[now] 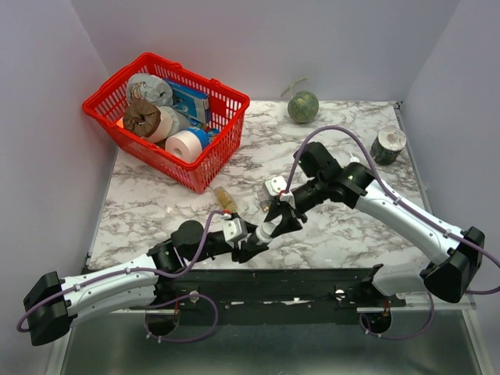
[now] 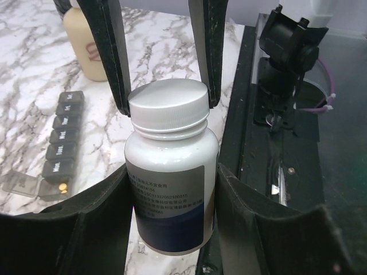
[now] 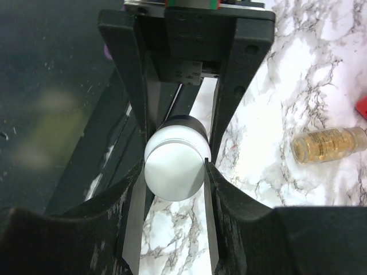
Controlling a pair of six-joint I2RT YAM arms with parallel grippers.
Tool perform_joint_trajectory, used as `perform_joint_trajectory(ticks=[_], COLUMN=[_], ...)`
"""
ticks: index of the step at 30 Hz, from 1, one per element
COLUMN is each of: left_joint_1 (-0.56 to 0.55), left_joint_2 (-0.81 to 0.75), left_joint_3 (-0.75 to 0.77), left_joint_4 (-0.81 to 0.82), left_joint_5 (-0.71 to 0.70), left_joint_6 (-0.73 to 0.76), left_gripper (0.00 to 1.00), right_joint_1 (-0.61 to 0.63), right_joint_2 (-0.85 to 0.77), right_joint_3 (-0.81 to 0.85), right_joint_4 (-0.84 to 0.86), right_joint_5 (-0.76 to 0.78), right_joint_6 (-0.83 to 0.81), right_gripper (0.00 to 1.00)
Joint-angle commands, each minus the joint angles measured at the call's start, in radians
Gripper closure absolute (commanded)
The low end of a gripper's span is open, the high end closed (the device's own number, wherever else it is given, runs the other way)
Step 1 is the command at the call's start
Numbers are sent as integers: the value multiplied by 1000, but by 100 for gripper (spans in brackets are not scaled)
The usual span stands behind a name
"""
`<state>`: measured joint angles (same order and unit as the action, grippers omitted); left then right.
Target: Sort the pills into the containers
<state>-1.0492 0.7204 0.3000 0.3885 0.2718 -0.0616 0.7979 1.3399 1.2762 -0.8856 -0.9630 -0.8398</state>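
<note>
A white-capped bottle (image 2: 172,166) with a dark blue label hangs between the two arms. My left gripper (image 2: 172,172) is shut on its body. My right gripper (image 3: 175,166) comes in from the other side and is shut on the white cap (image 3: 175,169), fingers pressed to both sides. The pills show as tan pieces inside a clear vial (image 3: 327,146) lying on the marble, which also appears beside the basket in the top view (image 1: 226,199). The containers (image 2: 60,134), a dark-grey strip of lidded compartments, lie behind the bottle. The nearest lid is open over one yellow pill (image 2: 63,187).
A red wire basket (image 1: 113,80) full of rolls and packets stands at the back left. A green ball (image 1: 303,107) and a dark roll (image 1: 388,144) sit at the back right. A beige bottle (image 2: 86,48) stands beyond the strip. The black base rail (image 1: 273,285) runs along the near edge.
</note>
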Motion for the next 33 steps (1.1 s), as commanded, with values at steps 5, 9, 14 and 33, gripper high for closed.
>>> perform_joint_trajectory(ticks=[5, 9, 14, 33], left_joint_1=[11, 12, 12, 14], left_joint_2=[1, -3, -25, 71], left_joint_3=[94, 87, 87, 169], left_joint_4=[273, 320, 357, 484], left_joint_5=[-248, -337, -376, -669], left_joint_6=[31, 14, -1, -76], left_gripper=[100, 100, 100, 100], right_joint_1=[6, 1, -60, -98], right_joint_2=[7, 15, 19, 61], right_joint_3=[-81, -110, -103, -43], right_joint_4=[129, 212, 254, 456], right_joint_5=[53, 64, -35, 102], right_joint_6=[298, 444, 495, 868], right_gripper=[78, 80, 82, 93])
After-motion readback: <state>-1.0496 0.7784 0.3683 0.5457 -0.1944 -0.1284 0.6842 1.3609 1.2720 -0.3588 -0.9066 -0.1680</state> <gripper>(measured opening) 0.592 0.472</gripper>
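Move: I already have the pill bottle in both hands. My left hand grips its body, with the cap about 4 cm above that grip and 1 cm to the right. My right hand pinches the cap, with the bottle's body some 4 cm below it and 1 cm to its left. From my left hand the pill organizer lies about 17 cm ahead, 7 cm right, and the jar of yellow pills about 17 cm ahead, 10 cm left; both are some 18 cm lower. Keeping both grips, I turn my hands against each other about the bottle: my left swings the body some 25 degrees counter-clockwise while my right swings about as far clockwise on the cap, the closing way. Together they carry the bottle about 8 cm forward over the table, level at first, then also climbing some 5 cm, with a slight drift left. ##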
